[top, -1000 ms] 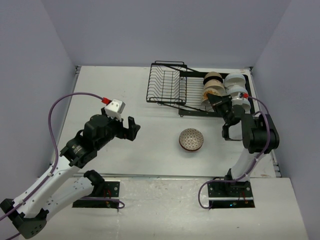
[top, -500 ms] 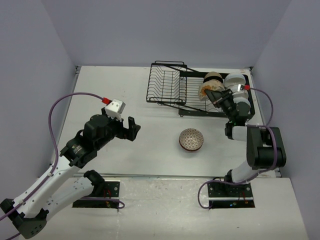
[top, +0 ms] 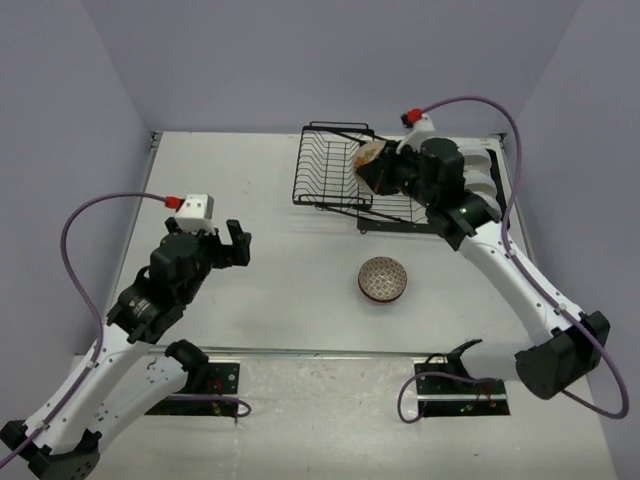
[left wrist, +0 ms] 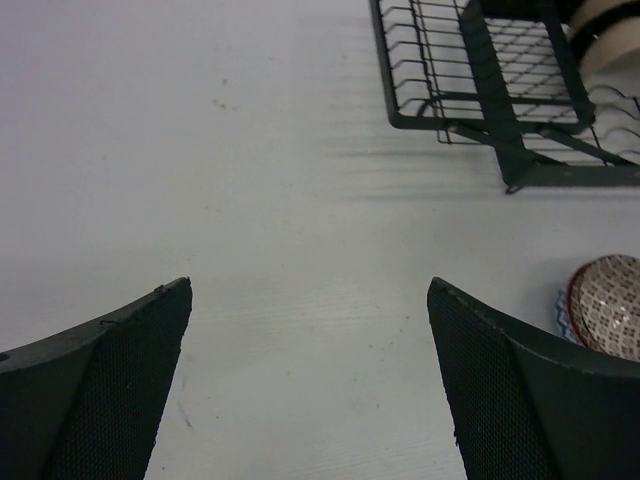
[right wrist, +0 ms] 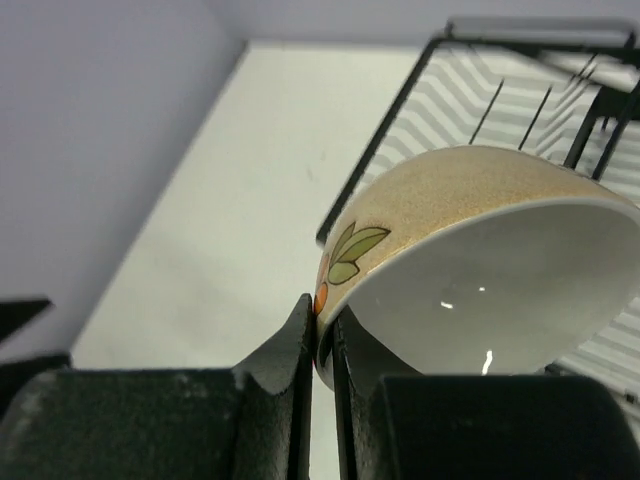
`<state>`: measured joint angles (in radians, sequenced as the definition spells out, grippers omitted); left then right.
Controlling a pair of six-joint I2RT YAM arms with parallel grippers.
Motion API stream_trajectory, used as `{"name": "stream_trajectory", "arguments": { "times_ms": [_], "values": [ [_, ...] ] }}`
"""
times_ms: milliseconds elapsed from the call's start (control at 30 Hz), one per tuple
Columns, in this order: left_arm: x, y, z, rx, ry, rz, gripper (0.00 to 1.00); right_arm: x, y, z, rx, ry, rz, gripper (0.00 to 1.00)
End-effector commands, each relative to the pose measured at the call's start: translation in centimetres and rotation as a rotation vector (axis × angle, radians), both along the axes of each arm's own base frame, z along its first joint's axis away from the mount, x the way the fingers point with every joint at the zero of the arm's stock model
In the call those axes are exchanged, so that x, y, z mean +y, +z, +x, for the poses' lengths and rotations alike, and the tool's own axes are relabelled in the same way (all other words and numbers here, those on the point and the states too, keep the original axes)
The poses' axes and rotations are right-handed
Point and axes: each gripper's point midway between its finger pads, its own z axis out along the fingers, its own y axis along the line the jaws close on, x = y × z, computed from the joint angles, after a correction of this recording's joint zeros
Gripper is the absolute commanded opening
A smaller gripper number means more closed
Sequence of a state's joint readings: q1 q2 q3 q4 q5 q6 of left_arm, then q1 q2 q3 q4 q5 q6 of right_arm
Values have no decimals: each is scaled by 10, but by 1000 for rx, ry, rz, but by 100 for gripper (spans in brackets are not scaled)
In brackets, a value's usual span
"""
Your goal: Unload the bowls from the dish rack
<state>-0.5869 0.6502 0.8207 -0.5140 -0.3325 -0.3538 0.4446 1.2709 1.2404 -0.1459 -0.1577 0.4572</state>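
Observation:
My right gripper [right wrist: 322,315] is shut on the rim of a tan bowl [right wrist: 470,210] with an orange-and-green floral print and a white inside. It holds that bowl [top: 371,158] tilted in the air over the black wire dish rack [top: 335,170]. A reddish-brown patterned bowl [top: 383,279] sits on the table in front of the rack, with a blue-patterned edge [left wrist: 560,312] showing under it. White bowls [top: 483,172] stand at the rack's right end, partly hidden by the right arm. My left gripper [top: 243,245] hovers open over bare table, well left of the bowls, nothing between its fingers [left wrist: 140,350].
The rack's flat tray [top: 400,205] runs right from the upright slotted section. A cream bowl [left wrist: 610,30] shows in the rack's far part. Grey walls close in the table on the left, back and right. Cables loop off both arms.
The right arm lifted the tan floral bowl out of the rack's right end and swung it left over the upright section. The left arm drew back to the left, still open.

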Motion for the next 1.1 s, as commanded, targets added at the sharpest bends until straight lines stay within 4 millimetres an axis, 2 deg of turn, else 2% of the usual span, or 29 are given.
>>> {"name": "stream_trajectory", "arguments": {
  "times_ms": [0,33,100,133,167,200,233,267,300,333,367,467,667,833,933,1067],
  "values": [
    [47,22,2,-62,253,-27,100,0,-85,-47,289,57,-431,0],
    [50,24,1,-71,263,-29,100,26,-104,-59,323,121,-498,0],
    [54,28,-2,-95,271,-41,100,40,-112,-62,333,108,-580,0],
    [55,28,-2,-100,274,-43,100,54,-137,-77,388,146,-673,0],
    [56,28,-3,-102,276,-42,100,60,-137,-76,376,127,-708,0],
    [56,28,-3,-104,278,-43,100,71,-145,-91,386,167,-761,0],
    [57,28,-3,-103,281,-41,100,81,-161,-94,403,180,-812,0],
    [56,28,-3,-101,274,-37,100,90,-161,-94,387,187,-828,0],
    [55,29,-3,-104,267,-39,100,99,-168,-103,390,218,-864,0],
    [54,29,-3,-103,261,-39,100,105,-188,-105,421,239,-911,0],
    [54,29,-3,-105,259,-38,100,111,-189,-104,422,249,-927,0],
    [54,29,-4,-107,258,-37,100,112,-212,-105,454,249,-1027,0],
    [53,29,-4,-110,251,-39,100,114,-234,-112,487,272,-1087,1],
    [53,29,-4,-110,251,-36,100,121,-240,-122,494,331,-1079,23],
    [55,30,-4,-113,258,-30,100,125,-240,-122,479,348,-1061,32],
    [55,30,-4,-114,260,-30,100,125,-229,-120,457,333,-1045,34]
  ]
}}
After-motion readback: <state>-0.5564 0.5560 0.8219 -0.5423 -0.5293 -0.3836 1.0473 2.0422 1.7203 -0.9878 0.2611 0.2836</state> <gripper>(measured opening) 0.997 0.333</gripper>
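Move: Back and to the left of the right hand, which already pinches the flowered bowl by its rim, lies the bare table spot for it: about 12 cm back, 7 cm left and 28 cm below. The stacked bowls stand some 13 cm to the right of that spot and 2 cm nearer the base; the empty wire basket is about 15 cm ahead of the hand, 6 cm left and 20 cm lower. From the left hand the spot is level ahead, about 21 cm right and 20 cm down. Swinging down some 26 cm while drawing back and left about 12 cm each, the right hand carries the flowered bowl from the rack to the table left of the stacked bowls, tipping its fingers from nearly level to steeply down. It stops there and opens about a quarter of its range, letting go of the rim. Meanwhile the open, empty left hand clears away about 5 cm left, rising slightly. ##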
